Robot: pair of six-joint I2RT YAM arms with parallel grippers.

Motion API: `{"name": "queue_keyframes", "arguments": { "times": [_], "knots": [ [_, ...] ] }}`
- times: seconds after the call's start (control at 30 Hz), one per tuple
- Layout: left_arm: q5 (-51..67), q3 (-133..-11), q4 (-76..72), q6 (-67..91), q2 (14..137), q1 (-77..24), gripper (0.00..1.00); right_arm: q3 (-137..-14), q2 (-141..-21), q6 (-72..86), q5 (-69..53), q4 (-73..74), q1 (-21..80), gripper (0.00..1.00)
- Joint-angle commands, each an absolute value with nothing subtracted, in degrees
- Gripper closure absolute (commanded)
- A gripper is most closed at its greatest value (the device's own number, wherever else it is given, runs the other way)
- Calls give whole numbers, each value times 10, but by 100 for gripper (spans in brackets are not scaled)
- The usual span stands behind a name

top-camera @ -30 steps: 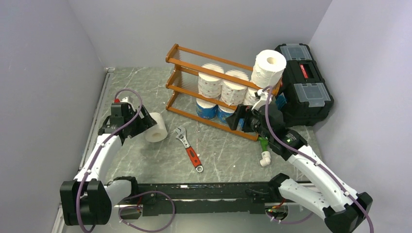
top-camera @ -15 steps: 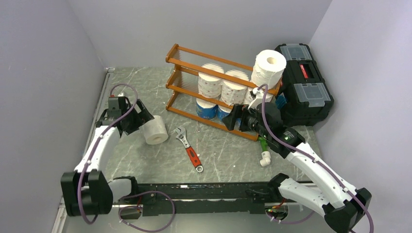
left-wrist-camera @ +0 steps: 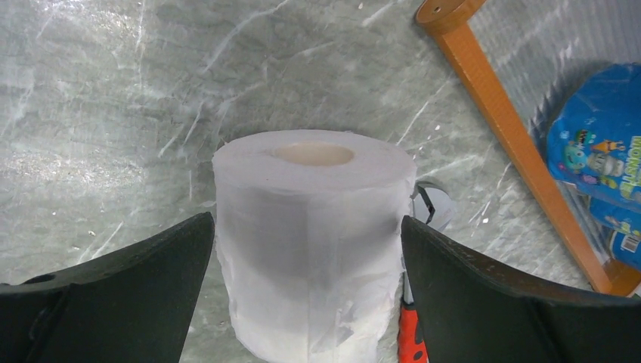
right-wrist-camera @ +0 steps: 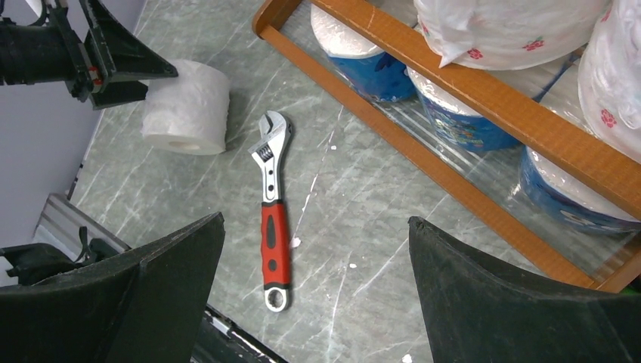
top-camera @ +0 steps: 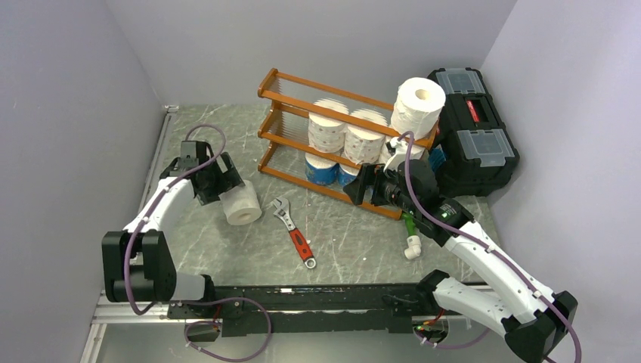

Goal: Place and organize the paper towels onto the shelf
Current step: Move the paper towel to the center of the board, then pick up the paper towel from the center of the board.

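A plain white paper towel roll (top-camera: 243,206) lies on its side on the table, core hole facing the front. My left gripper (top-camera: 221,186) is open and straddles this roll (left-wrist-camera: 314,242), with a thin gap at each finger. The orange-brown shelf (top-camera: 278,139) holds three red-printed rolls (top-camera: 329,125) on its middle tier. Blue-wrapped rolls (top-camera: 321,170) sit on the bottom tier, and a big white roll (top-camera: 418,102) is at the top right end. My right gripper (top-camera: 361,187) hovers open and empty in front of the shelf's lower rail (right-wrist-camera: 484,94). The right wrist view also shows the lying roll (right-wrist-camera: 187,110).
A red-handled adjustable wrench (top-camera: 295,231) lies between the arms. A white and green pipe fitting (top-camera: 410,240) lies by the right arm. A black toolbox (top-camera: 472,128) stands just right of the shelf. Walls close in on the left, back and right.
The left gripper opened a little wider around the white roll, which lies on its side on the table; the left arm reached farther in. The right gripper drifted slightly left.
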State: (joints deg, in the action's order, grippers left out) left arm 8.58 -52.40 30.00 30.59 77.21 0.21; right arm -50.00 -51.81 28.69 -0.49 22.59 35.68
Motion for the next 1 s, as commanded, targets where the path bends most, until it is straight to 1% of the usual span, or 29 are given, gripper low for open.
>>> {"name": "queue_keyframes", "arguments": {
  "times": [0.0, 0.17, 0.2, 0.3, 0.43, 0.53, 0.67, 0.87, 0.97],
  "knots": [
    [76, -537, 309, 284, 788, -11, 1, -511, -518, 276, -1, 201, 359, 7],
    [70, -548, 325, 263, 818, -23, 1, -508, -514, 276, -2, 202, 359, 7],
    [68, -549, 326, 260, 820, -26, 2, -507, -513, 276, -1, 201, 359, 7],
    [72, -549, 323, 255, 820, -30, 14, -502, -510, 277, 15, 202, 359, 7],
    [78, -534, 299, 256, 790, -30, 36, -504, -507, 277, 22, 205, 359, 7],
    [86, -522, 282, 255, 759, -30, 44, -507, -503, 275, 29, 209, 358, 7],
    [99, -499, 252, 256, 714, -30, 48, -506, -500, 276, 34, 209, 358, 7],
    [121, -425, 129, 275, 618, -39, 47, -498, -500, 280, 24, 199, 359, 7],
    [103, -387, 68, 284, 573, -60, 47, -494, -501, 280, 17, 189, 359, 7]
  ]
}}
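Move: The left gripper, fingers open, straddles the white paper towel roll lying on its side; the roll's middle is about 3 cm back, 2 cm to the right and 4 cm below. The wrench lies some 9 cm back and 15 cm to the right, the shelf's left front foot about 8 cm ahead and 7 cm to the right, both roughly 8 cm lower. From the right gripper the roll is about 30 cm left, 3 cm ahead and 17 cm below. Bring the left gripper down about 1.5 cm and slightly right over the paper towel roll, then close the fingers to pinch it from both sides. Keep that grip and raise it some 4 cm off the table, easing back and a little right towards the wrench while the hand tips up by about 15 degrees. ##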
